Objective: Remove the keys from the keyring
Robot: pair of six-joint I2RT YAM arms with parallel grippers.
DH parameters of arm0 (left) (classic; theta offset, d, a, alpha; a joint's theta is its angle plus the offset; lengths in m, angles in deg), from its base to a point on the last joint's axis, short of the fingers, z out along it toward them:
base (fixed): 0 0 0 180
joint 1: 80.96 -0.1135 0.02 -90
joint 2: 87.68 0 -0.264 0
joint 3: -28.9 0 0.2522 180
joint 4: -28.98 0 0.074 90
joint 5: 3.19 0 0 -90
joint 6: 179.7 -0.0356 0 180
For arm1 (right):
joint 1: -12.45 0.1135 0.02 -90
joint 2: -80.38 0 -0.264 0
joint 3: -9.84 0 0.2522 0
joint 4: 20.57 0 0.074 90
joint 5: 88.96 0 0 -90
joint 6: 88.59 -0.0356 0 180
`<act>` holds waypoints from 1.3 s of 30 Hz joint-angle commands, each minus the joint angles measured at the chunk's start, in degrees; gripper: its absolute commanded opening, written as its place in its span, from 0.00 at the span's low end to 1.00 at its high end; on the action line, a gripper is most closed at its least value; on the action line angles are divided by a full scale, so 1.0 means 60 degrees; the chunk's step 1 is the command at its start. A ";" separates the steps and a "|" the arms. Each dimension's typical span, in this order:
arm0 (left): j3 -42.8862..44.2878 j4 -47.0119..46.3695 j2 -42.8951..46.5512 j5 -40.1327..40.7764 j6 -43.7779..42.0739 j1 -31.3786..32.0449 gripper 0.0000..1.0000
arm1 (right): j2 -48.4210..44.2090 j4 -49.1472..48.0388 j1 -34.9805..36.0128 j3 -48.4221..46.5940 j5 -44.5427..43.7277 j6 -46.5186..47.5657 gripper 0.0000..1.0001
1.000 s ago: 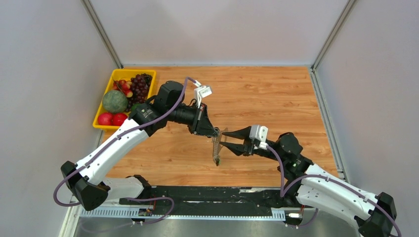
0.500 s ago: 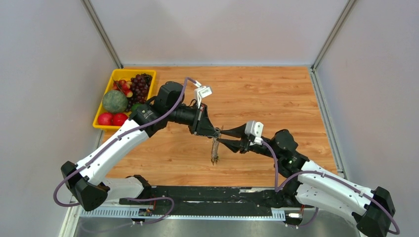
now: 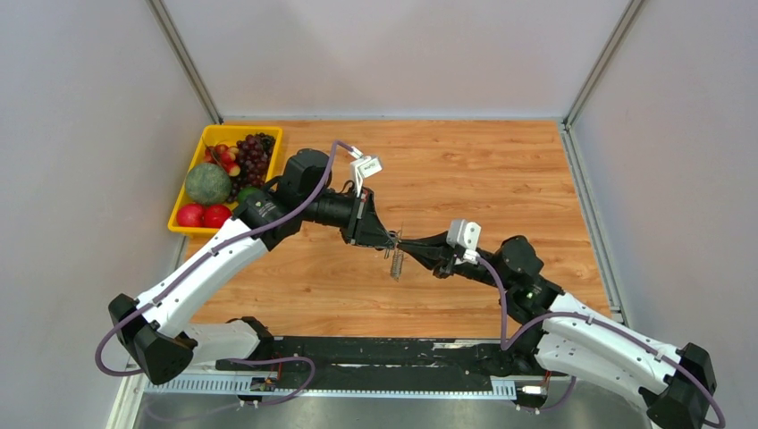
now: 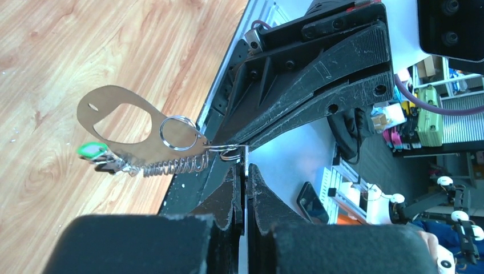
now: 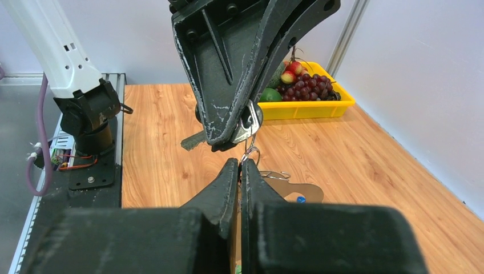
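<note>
The keyring [image 3: 397, 260] hangs in the air between both grippers, over the middle of the wooden table. In the left wrist view it is a silver oval loop [image 4: 128, 123] with a small split ring and a coil spring, and a green-headed key [image 4: 89, 150] dangles at its end. My left gripper [image 4: 245, 168] is shut on a thin metal part of it. From the other side my right gripper [image 5: 240, 164] is shut on the small ring, tip to tip with the left fingers [image 5: 228, 74]. A blue key head [image 5: 300, 199] shows beside the right fingers.
A yellow tray [image 3: 223, 131] of fruit stands at the back left of the table [image 3: 501, 179]. The black base rail runs along the near edge. Grey walls close in both sides.
My right gripper has closed from half open onto the ring. The bundle, which hung straight down, still hangs below the two tips. The left arm has barely moved.
</note>
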 commanded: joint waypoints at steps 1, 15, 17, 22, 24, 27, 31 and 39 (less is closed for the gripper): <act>0.0351 0.0003 0.0329 0.0049 -0.0112 -0.0043 0.00 | -0.0384 0.0054 0.0002 -0.0265 -0.0184 0.0170 0.00; -0.1146 -0.0834 -0.0118 -0.0219 0.0132 -0.0164 0.00 | -0.0797 -0.0856 0.0001 0.0010 0.0086 0.0053 0.00; -0.1230 -0.0870 -0.0215 -0.0218 0.0112 -0.0165 0.00 | -0.0822 -0.1047 0.0009 0.0095 0.0219 -0.0038 0.00; -0.1386 -0.0805 -0.0373 -0.0047 -0.0135 -0.0167 0.00 | -0.1178 -0.1305 0.0000 0.0332 0.0104 -0.0104 0.00; -0.1489 -0.0840 -0.0478 -0.0087 -0.0171 -0.0164 0.00 | -0.1330 -0.1276 0.0009 0.0374 -0.0063 -0.0074 0.00; -0.1661 -0.0899 -0.0546 -0.0047 -0.0182 -0.0167 0.00 | -0.1475 -0.1145 0.0008 0.0361 -0.0346 -0.0048 0.00; -0.1723 -0.0838 -0.0628 0.0077 -0.0303 -0.0167 0.00 | -0.1587 -0.1195 0.0008 0.0404 -0.0580 -0.0081 0.00; -0.1850 -0.0568 -0.0715 0.0999 -0.0732 -0.0399 0.00 | -0.1566 -0.0718 0.0011 0.0397 -0.1613 -0.0149 0.00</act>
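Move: The keyring hangs from the right fingers, its middle about 7 cm straight below them and its green tag some 11 cm below. From the left hand, which already pinches a key beside and just above the right fingertips, the keyring's middle lies about 2 cm right and 9 cm down, neither ahead nor back, with the green tag roughly 13 cm down and 2 cm right. The left lowers its pinched key about 9 cm; the right, still gripping the keyring, draws up and right. ##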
